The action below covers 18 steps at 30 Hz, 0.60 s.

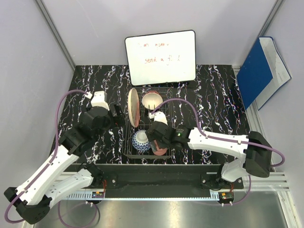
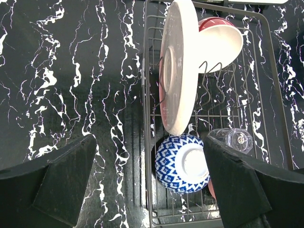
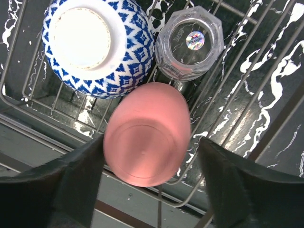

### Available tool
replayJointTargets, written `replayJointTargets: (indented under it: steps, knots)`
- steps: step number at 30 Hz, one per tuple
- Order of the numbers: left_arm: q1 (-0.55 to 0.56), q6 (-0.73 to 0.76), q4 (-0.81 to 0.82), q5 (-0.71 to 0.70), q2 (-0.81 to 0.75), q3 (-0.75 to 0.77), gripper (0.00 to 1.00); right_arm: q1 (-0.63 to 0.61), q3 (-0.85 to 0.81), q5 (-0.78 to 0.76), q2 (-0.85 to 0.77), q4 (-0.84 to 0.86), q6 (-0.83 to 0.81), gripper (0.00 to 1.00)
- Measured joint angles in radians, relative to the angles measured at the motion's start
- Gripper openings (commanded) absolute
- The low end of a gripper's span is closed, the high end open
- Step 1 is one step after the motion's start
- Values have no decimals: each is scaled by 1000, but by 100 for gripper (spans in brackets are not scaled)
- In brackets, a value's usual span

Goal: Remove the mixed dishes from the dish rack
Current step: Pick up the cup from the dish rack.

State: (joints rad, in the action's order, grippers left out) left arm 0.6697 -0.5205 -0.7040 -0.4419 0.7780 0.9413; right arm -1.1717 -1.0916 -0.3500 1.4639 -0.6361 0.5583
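Observation:
The black wire dish rack (image 1: 168,90) stands mid-table. In it a pale plate (image 1: 133,107) stands on edge beside a cream bowl (image 1: 153,99). Nearer the front, all upside down, are a blue-and-white bowl (image 3: 95,42), a clear glass (image 3: 190,42) and a salmon-pink cup (image 3: 147,142). My right gripper (image 3: 149,156) is open astride the cup. Its left finger is at the cup's side and its right finger stands apart. My left gripper (image 2: 149,156) hangs open above the rack's left edge (image 2: 145,95), with the blue bowl (image 2: 183,164) below between its fingers.
A whiteboard (image 1: 160,57) with red writing leans at the back of the black marbled table (image 1: 213,99). A blue folder (image 1: 259,71) rests against the right wall. Grey walls close in both sides.

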Motion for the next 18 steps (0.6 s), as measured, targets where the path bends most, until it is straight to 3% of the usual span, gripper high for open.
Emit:
replayJointTargets:
  steps: [2, 6, 10, 13, 18]
  knots:
    - [0, -1, 0, 0, 0, 0, 99, 0, 0, 2, 5, 1, 1, 69]
    - [0, -1, 0, 0, -12, -1, 99, 0, 0, 0, 6, 1, 2, 43]
    - [0, -1, 0, 0, -19, -2, 99, 0, 0, 0, 5, 0, 5, 40]
    - [0, -1, 0, -1, -19, -2, 99, 0, -9, 0, 2, -19, 5, 33]
    - [0, 0, 0, -5, -19, -2, 99, 0, -108, -9, -45, -105, -11, 0]
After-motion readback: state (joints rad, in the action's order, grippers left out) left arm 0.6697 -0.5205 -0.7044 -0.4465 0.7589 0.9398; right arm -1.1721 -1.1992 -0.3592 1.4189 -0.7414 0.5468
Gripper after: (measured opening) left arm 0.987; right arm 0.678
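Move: The pink cup is already between the right gripper's open fingers, its middle roughly 1 cm ahead, 1 cm left and 3 cm below the hand point. The blue-patterned bowl sits some 9 cm left of that hand and 3 cm ahead. The glass is about 8 cm ahead and 1 cm left, both some 4 cm below. From the left gripper, the cup lies around 17 cm right, 7 cm back and 15 cm lower. Keep the right gripper where it is in the rack and close its fingers from nearly wide open until they pinch the pink cup by its sides, near its upturned base. Hold still for a moment with that grip, then raise the cup straight up, gathering speed, about 4 cm, with the wrist kept practically unturned. ##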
